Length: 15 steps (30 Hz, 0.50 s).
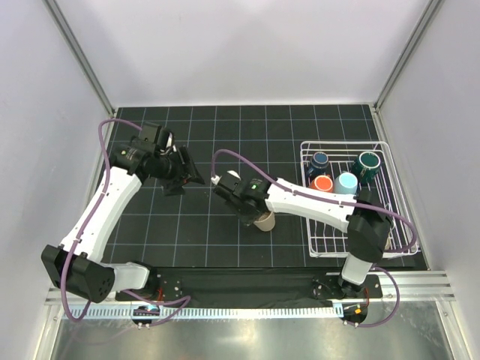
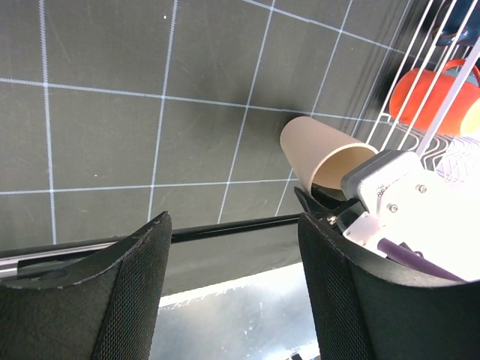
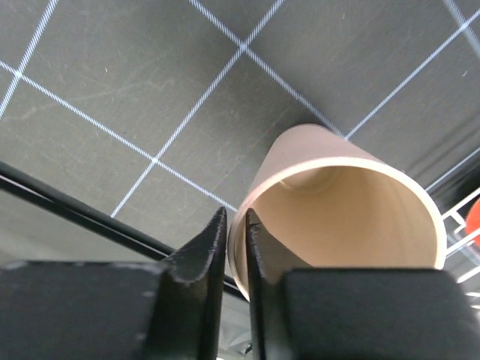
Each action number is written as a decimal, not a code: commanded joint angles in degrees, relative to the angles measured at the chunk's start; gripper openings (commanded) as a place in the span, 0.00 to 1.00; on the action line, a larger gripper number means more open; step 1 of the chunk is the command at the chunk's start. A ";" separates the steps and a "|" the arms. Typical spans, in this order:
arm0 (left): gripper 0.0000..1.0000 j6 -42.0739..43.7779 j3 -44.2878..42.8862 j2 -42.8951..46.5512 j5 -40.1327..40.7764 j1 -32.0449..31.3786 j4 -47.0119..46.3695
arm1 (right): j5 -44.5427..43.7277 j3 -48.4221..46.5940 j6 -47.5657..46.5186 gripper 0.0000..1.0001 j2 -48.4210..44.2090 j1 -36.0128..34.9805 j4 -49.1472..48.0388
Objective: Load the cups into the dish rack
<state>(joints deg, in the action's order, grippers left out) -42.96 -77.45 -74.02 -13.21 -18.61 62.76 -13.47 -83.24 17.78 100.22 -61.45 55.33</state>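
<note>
My right gripper is shut on the rim of the tall beige tumbler, one finger inside the wall and one outside. The tumbler hangs tilted just over the mat, left of the dish rack. It also shows in the left wrist view. In the rack sit the navy cup, the dark teal mug, the orange cup and the light blue mug. The taupe mug is out of view. My left gripper is open and empty at the left back of the mat.
The black gridded mat covers the table between grey side walls. A black bar and a metal rail run along the near edge. The rack's wires and the orange cup show in the left wrist view.
</note>
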 commanded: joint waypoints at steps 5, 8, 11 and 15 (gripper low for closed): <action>0.67 -1.51 0.54 -0.34 -3.66 0.33 -3.34 | 0.47 4.40 2.96 0.37 -6.79 -0.34 -4.18; 0.66 -2.21 1.16 -0.42 -5.42 0.16 -5.01 | -0.32 4.49 3.05 0.39 -7.67 -0.25 -3.83; 0.65 -2.39 0.29 -1.39 -4.89 -1.77 -5.63 | -1.03 4.32 2.96 0.40 -8.55 -0.34 -3.21; 0.65 -2.65 -1.56 -3.67 -4.45 -4.59 -5.54 | -3.22 2.57 3.40 0.52 -11.71 0.01 -0.50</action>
<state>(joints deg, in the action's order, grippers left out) -44.99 -76.71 -76.44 -16.43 -21.69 59.33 -13.80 -78.43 20.16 92.92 -61.45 53.84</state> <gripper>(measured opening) 0.652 0.504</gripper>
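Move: The tall tan cup stands just right of the right hand, its middle about 3 cm to the right, 1 cm ahead and 5 cm below, the left side of its rim between the fingertips. The orange cup in the rack is roughly 13 cm ahead and 22 cm right of that hand, 5 cm lower; the rack's middle lies some 33 cm right and 8 cm ahead. From the left hand the tan cup is about 21 cm right, 4 cm back and 16 cm below. Easing about 1 cm back and to the right, then lifting some 2 cm, the right hand spreads its fingers from nearly shut to half open and lets go of the tan cup's rim, one finger outside it, the other over the mouth. Meanwhile the left hand, fingers staying open, drifts about 3 cm right towards the cup. ##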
